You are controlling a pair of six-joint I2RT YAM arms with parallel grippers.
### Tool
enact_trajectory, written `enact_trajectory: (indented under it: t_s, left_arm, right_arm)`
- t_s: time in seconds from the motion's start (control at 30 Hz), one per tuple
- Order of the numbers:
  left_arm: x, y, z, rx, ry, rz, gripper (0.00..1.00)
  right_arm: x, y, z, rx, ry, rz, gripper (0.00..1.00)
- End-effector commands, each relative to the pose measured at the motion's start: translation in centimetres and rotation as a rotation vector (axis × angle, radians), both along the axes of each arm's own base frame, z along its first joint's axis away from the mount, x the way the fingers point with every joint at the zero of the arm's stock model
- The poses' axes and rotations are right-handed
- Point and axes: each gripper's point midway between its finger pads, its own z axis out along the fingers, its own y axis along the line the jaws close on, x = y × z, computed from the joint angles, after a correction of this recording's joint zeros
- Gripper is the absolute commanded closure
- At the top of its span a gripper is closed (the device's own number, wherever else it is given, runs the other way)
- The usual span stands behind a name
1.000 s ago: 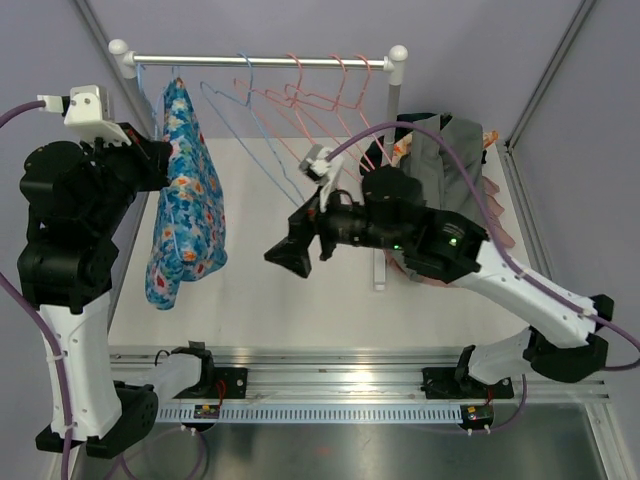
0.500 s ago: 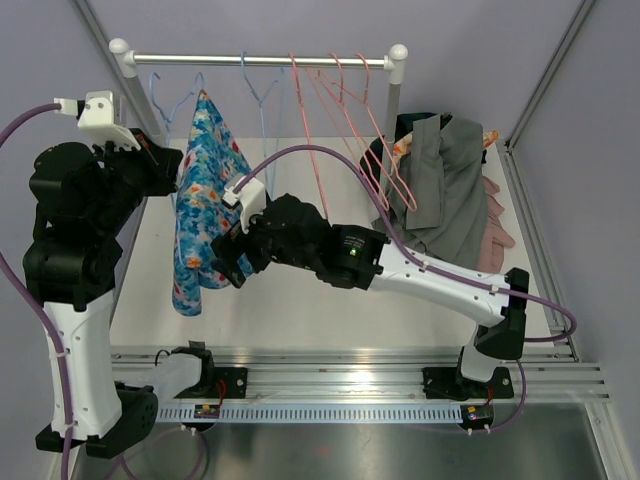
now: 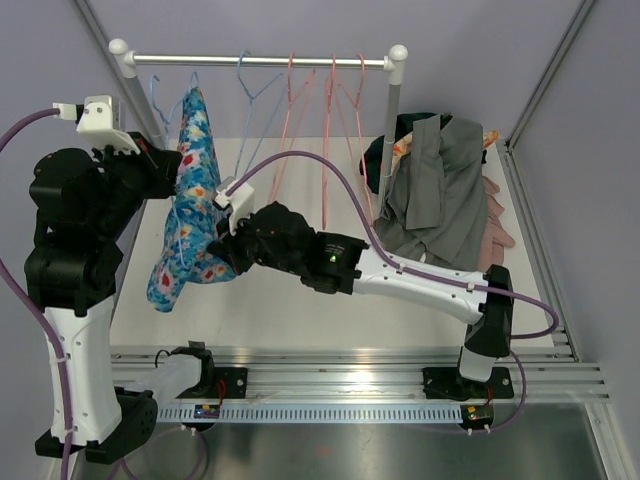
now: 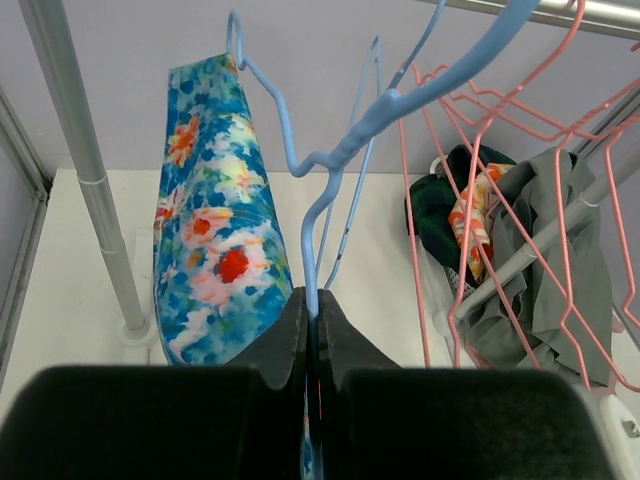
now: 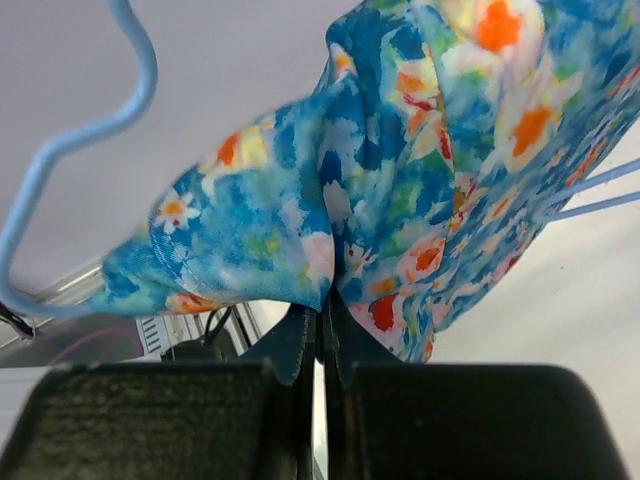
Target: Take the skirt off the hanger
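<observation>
The skirt (image 3: 190, 205), blue with orange and white flowers, hangs on a light blue wire hanger (image 4: 400, 95) at the left end of the rail. My left gripper (image 3: 165, 165) is beside the skirt's upper part, shut on the hanger's wire, which runs up from between its jaws (image 4: 313, 305). My right gripper (image 3: 224, 250) reaches in from the right and is shut on the skirt's fabric. In the right wrist view the cloth (image 5: 400, 180) bunches down into the closed jaws (image 5: 325, 315), and a hanger hook (image 5: 60, 150) shows at the left.
A white rail (image 3: 260, 61) on a post (image 3: 393, 120) carries empty blue and pink hangers (image 3: 330, 110). A pile of grey and dark clothes (image 3: 440, 190) lies at the right, behind the post. Grey walls close in on both sides.
My right arm swung left from the middle of the table to the skirt and its jaws shut on the fabric. The skirt and the hangers swayed. My left gripper kept its hold.
</observation>
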Motion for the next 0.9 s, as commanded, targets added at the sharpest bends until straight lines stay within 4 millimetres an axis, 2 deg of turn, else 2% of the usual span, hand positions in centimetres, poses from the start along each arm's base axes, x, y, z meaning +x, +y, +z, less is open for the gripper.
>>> enact_trajectory:
  t_s: [0.0,0.03,0.07,0.1,0.13,0.17,0.2,0.23,0.27,0.3,0.33,0.37,0.43,0.47,0.5,0.53,0.63,0.67,0.73,0.8,0.83,0.87]
  left_arm:
    - [-0.1,0.8,4.1,-0.007,-0.153,0.042,1.0]
    - [0.2,1.6,4.3,0.011,-0.157,0.085,1.0]
    - [0.4,2.0,4.5,0.017,-0.16,0.106,1.0]
    - [1.2,2.1,4.7,0.025,-0.152,0.118,1.0]
    - [1.7,3.1,4.8,0.036,-0.147,0.173,1.0]
    - [2.3,3.3,4.6,0.041,-0.134,0.188,1.0]
    - [3.0,3.7,4.9,0.046,-0.13,0.214,1.0]
    - [3.5,3.7,5.0,0.048,-0.129,0.22,1.0]
    - [3.7,3.8,5.2,0.048,-0.135,0.222,1.0]
    - [4.0,3.8,5.8,0.049,-0.153,0.224,1.0]
    - [4.4,3.8,6.0,0.051,-0.158,0.227,1.0]
    - [4.5,3.8,6.4,0.051,-0.172,0.229,1.0]
    - [5.4,3.7,6.3,0.051,-0.158,0.23,1.0]
    - [5.6,3.6,5.8,0.051,-0.141,0.222,1.0]
    - [5.6,3.1,5.6,0.04,-0.133,0.199,1.0]
    - [5.4,2.9,4.7,0.033,-0.119,0.19,1.0]
    - [4.6,2.2,3.8,0.004,-0.126,0.15,1.0]
    - [4.1,2.1,2.6,0.003,-0.11,0.143,1.0]
    - [3.6,2.1,1.1,0.015,-0.086,0.138,1.0]
    - [3.3,2.2,-1.5,0.035,-0.036,0.138,1.0]
    - [3.2,2.2,-2.3,0.039,-0.023,0.138,1.0]
    - [2.5,2.3,-2.4,0.038,-0.032,0.138,1.0]
  right_arm:
    - [-2.2,-1.7,2.1,0.067,0.011,0.009,1.0]
    - [-3.0,-3.0,2.8,0.067,0.008,0.008,1.0]
    - [-4.4,-3.4,2.5,0.053,0.008,0.02,1.0]
    - [-4.7,-4.2,0.5,0.002,0.008,-0.012,1.0]
    - [-5.5,-6.0,1.2,0.001,-0.001,-0.022,1.0]
    - [-7.4,-6.8,-1.6,-0.062,0.005,-0.008,1.0]
    - [-7.3,-8.1,-2.3,-0.083,-0.002,-0.056,1.0]
    - [-8.2,-10.3,-1.4,-0.059,0.013,-0.074,1.0]
    - [-8.6,-11.7,-4.0,-0.108,0.027,-0.09,1.0]
    - [-9.6,-12.8,-4.3,-0.107,0.034,-0.107,1.0]
    - [-10.1,-14.9,-3.5,-0.072,0.071,-0.128,1.0]
    - [-10.5,-16.2,-5.2,-0.097,0.082,-0.142,1.0]
    - [-11.0,-18.9,-5.1,-0.063,0.122,-0.186,1.0]
    - [-10.8,-19.8,-6.4,-0.084,0.128,-0.212,1.0]
    - [-10.1,-21.2,-6.4,-0.077,0.134,-0.264,1.0]
    - [-9.7,-21.9,-6.6,-0.087,0.126,-0.291,1.0]
    - [-7.2,-24.5,-5.3,-0.101,0.061,-0.453,1.0]
    - [-6.5,-25.2,-3.4,-0.068,0.044,-0.502,1.0]
    - [-4.8,-26.9,-1.0,-0.066,-0.049,-0.599,1.0]
    - [-3.5,-28.1,2.2,-0.046,-0.132,-0.66,1.0]
    - [-2.9,-28.4,3.1,-0.044,-0.15,-0.678,1.0]
    - [-1.3,-29.5,4.3,-0.028,-0.149,-0.726,1.0]
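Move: The skirt is already pinched in the right fingers and still hangs from the blue hanger in the left fingers; its middle is about 10 cm ahead, 5 left of and slightly above the right hand, and about 4 ahead of and 10 below the left hand. The clothes pile over the basket lies some 27 cm ahead, 47 right and 28 below the right hand. The empty pink hangers hang roughly 12 ahead, 19 right and 12 above it. Back and to the right, the right hand pulls the skirt away from the blue hanger in one quick sweep, sinking a little, then swings forward and on rightwards towards the clothes pile, turning about 30 degrees clockwise and ending some 25 cm to the right. The left hand keeps its pinch on the hanger, easing about 6 cm forward and slightly left before drawing partly back and down. ##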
